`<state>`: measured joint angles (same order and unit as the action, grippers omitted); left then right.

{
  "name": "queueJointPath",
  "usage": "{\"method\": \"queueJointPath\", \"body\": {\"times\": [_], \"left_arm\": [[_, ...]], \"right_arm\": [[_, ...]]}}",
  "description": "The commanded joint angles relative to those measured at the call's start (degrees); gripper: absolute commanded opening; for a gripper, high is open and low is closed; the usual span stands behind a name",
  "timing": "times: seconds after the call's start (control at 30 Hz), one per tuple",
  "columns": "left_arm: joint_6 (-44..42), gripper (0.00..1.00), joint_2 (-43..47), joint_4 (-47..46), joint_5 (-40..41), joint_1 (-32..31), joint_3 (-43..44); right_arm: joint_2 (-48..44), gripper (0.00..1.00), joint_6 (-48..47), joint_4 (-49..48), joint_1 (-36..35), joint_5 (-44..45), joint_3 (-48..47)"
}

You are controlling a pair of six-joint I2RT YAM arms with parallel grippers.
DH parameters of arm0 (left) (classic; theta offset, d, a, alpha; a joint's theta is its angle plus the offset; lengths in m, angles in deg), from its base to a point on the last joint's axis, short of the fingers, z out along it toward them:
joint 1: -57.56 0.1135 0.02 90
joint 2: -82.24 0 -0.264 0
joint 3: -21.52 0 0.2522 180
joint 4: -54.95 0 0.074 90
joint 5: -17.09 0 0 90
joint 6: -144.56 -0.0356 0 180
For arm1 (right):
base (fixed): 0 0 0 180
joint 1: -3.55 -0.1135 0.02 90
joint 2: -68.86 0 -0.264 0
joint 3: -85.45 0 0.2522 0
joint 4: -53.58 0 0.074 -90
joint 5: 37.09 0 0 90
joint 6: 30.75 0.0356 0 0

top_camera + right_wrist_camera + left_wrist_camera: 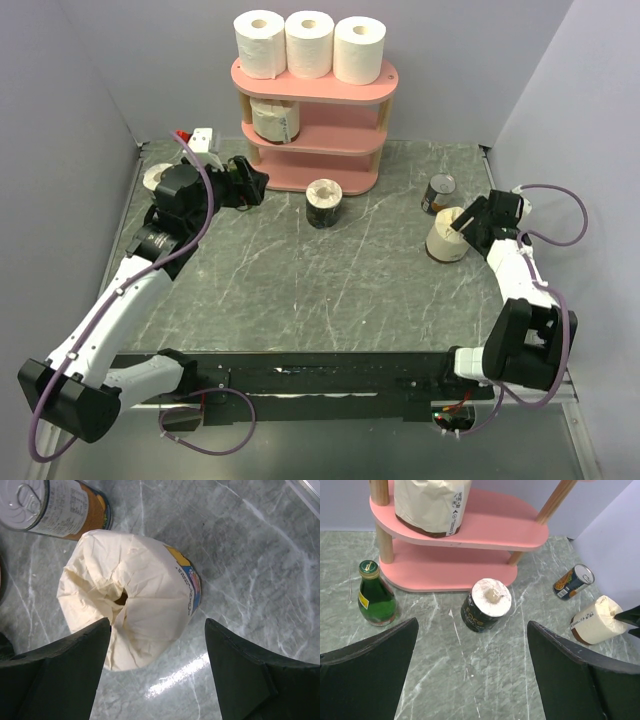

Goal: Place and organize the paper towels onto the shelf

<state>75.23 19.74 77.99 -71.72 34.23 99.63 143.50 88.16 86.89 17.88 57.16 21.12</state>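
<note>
Three white paper towels (307,44) stand on top of the pink shelf (312,140), and a cream one (271,119) sits on its middle tier. A dark-banded roll (324,203) stands on the table in front of the shelf, ahead of my left gripper (245,183), which is open and empty (472,630). A cream roll (130,592) stands upright at the right. My right gripper (157,622) is open over it. Its left finger is at the roll's edge, while the right finger (240,665) stands apart. Another white roll (157,178) lies behind the left arm.
A metal can (438,193) lies just beyond the cream roll, close to the right gripper. A green glass bottle (376,595) stands by the shelf's left post. A small white and red piece (197,137) sits on the left arm's wrist. Walls close in on both sides.
</note>
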Motion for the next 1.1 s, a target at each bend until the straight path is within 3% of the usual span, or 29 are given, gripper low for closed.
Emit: {"method": "queueJointPath", "body": {"times": [0.0,0.33,0.53,1.07], "left_arm": [[-0.4,0.96,0.4,-2.2,-1.8,-0.2,-0.3],[-0.5,0.96,1.5,-3.4,-1.4,-0.2,-1.2],[-1.0,0.96,1.1,-2.7,-1.4,-0.2,-0.8],[-1.1,0.96,1.7,-3.5,2.8,-0.2,-2.0]], "right_arm": [[2.9,0.82,-0.7,-3.9,1.0,0.0,-0.3],[7.8,0.75,-0.2,-6.7,1.1,-0.9,0.4],[8.7,0.61,0.2,-7.6,0.5,-5.5,0.6],[3.4,0.47,4.9,-6.0,-13.7,-6.3,-5.8]]}}
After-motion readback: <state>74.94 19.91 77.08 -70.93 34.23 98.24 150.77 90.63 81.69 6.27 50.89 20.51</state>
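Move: Ahead and to the left of the right hand stands the paper towel roll with the cream wrapper, its middle about 3 cm farther out, 4 cm left and 7 cm below. The metal can stands about 12 cm beyond that roll and 2 cm left of it; the dark-wrapped roll is some 37 cm left of the hand and 13 cm ahead. From the left hand, the cream roll lies about 53 cm right, 3 cm ahead and 29 cm below. Easing forward and down about 3 cm each, the right hand closes its fingers from wide to about half open, pinching the cream roll's right-hand wall with the left finger at the core hole. Then, nearly level, it drags the roll some 9 cm left towards the dark-wrapped roll, turning about 15 degrees counter-clockwise. ##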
